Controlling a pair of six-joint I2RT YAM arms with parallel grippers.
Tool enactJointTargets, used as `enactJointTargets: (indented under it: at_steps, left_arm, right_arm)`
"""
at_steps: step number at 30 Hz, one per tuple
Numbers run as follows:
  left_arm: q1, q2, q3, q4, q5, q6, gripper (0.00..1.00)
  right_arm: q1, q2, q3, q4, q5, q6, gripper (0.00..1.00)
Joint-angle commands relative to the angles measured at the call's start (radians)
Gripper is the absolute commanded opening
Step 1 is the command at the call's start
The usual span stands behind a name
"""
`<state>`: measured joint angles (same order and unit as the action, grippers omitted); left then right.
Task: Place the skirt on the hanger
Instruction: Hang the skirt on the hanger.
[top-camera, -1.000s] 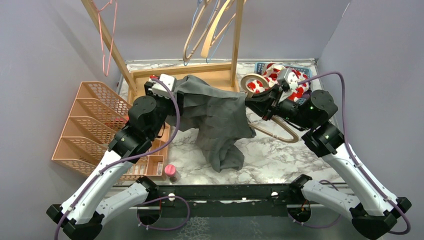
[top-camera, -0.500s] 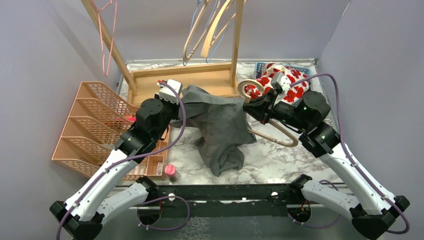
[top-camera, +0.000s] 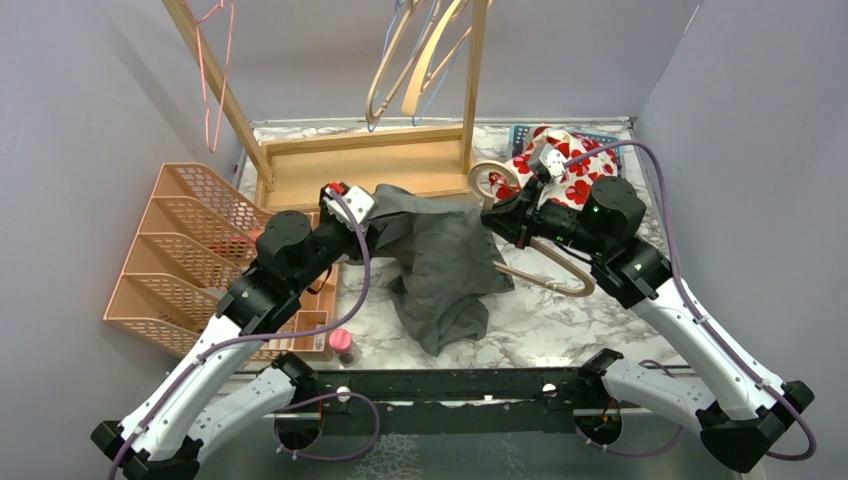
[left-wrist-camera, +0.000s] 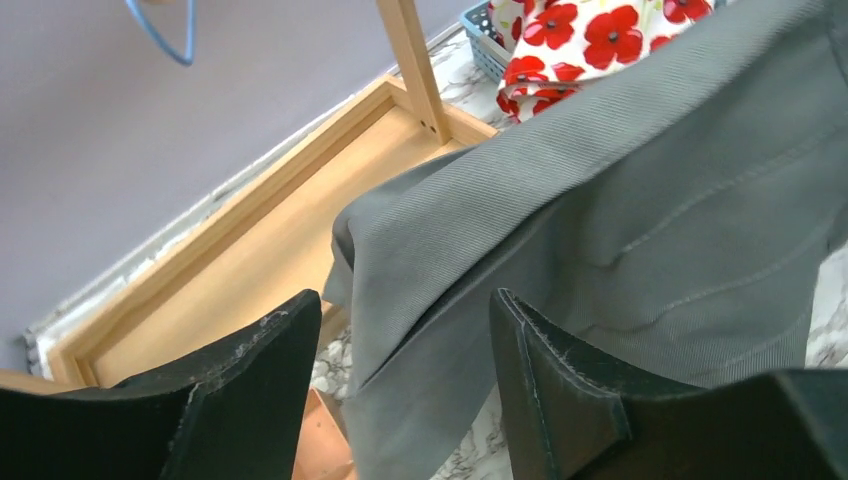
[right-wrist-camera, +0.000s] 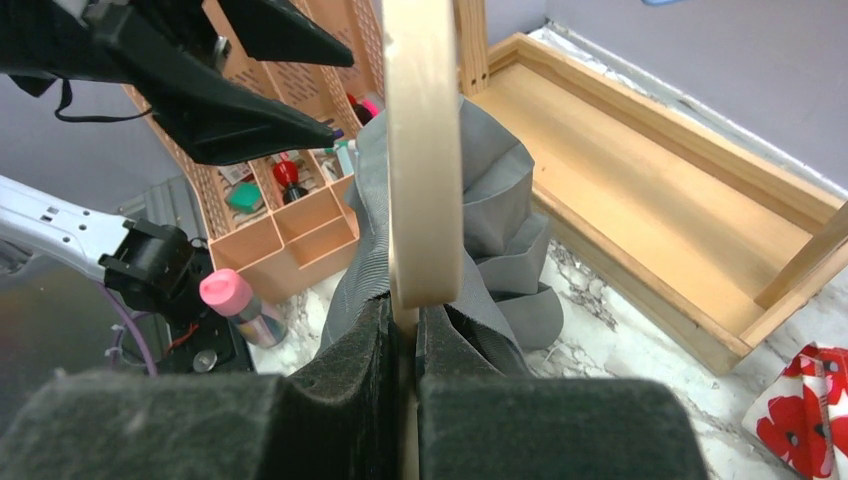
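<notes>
The grey skirt (top-camera: 445, 260) is draped over the wooden hanger (top-camera: 548, 280), and its lower part lies crumpled on the marble table. My right gripper (top-camera: 500, 215) is shut on the hanger's pale wooden bar (right-wrist-camera: 420, 200), with grey cloth (right-wrist-camera: 500, 220) falling on both sides of it. My left gripper (top-camera: 368, 215) sits at the skirt's upper left edge. In the left wrist view its jaws stand open (left-wrist-camera: 405, 325), and the skirt's folded edge (left-wrist-camera: 560, 220) runs just beyond the fingertips (left-wrist-camera: 270, 350). I cannot tell whether the pads touch the cloth.
An orange mesh organizer (top-camera: 170, 250) stands at the left, with a pink-capped bottle (top-camera: 342, 343) by its near corner. A wooden garment rack (top-camera: 400, 160) with hanging hangers (top-camera: 400, 70) stands at the back. A red-flowered cloth (top-camera: 578, 170) lies in a basket behind the right arm.
My left gripper has moved right and nearer, and the skirt's left edge has come in with it, bunching the cloth. The right gripper with the hanger has shifted slightly left.
</notes>
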<state>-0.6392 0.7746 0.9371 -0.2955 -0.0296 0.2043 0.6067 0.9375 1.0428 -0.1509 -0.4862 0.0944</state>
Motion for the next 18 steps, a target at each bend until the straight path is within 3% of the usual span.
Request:
enactJointTargets:
  at_steps: [1, 8, 10, 15, 18]
  left_arm:
    - [-0.004, -0.031, -0.055, -0.007, 0.133, 0.159, 0.66]
    - [-0.004, -0.006, -0.127, 0.071, 0.135, 0.308, 0.63]
    - [-0.004, 0.003, -0.131, 0.085, 0.144, 0.345, 0.59]
    - [-0.005, 0.021, -0.124, 0.112, 0.086, 0.374, 0.41]
    - [-0.004, 0.03, -0.121, 0.121, 0.041, 0.382, 0.11]
  right_arm:
    - [-0.001, -0.003, 0.045, 0.016, -0.012, 0.008, 0.01]
    - [-0.001, -0.003, 0.044, 0.02, -0.08, 0.013, 0.01]
    - [-0.001, -0.002, 0.041, 0.021, -0.094, 0.013, 0.01]
    - [-0.001, -0.001, 0.033, 0.017, -0.097, 0.011, 0.01]
    - [-0.001, -0.004, 0.031, 0.019, -0.095, 0.012, 0.01]
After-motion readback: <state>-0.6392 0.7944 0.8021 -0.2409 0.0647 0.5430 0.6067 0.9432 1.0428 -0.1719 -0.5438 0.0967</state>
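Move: The left end of the skirt's waistband sags open about 5 cm below the open left fingers, 1 cm farther out and 2 cm to their right. The hanger's hook is some 18 cm to the left hand's right and 7 cm farther out, slightly higher; the rack tray's middle is about 13 cm ahead, 3 cm left, far below. From the right hand, still gripping the hanger, the waistband end lies roughly 17 cm left, 1 cm back and 5 cm lower. The left hand sinks about 5 cm to the waistband end, left side rolling up, fingers closing around the fold. ##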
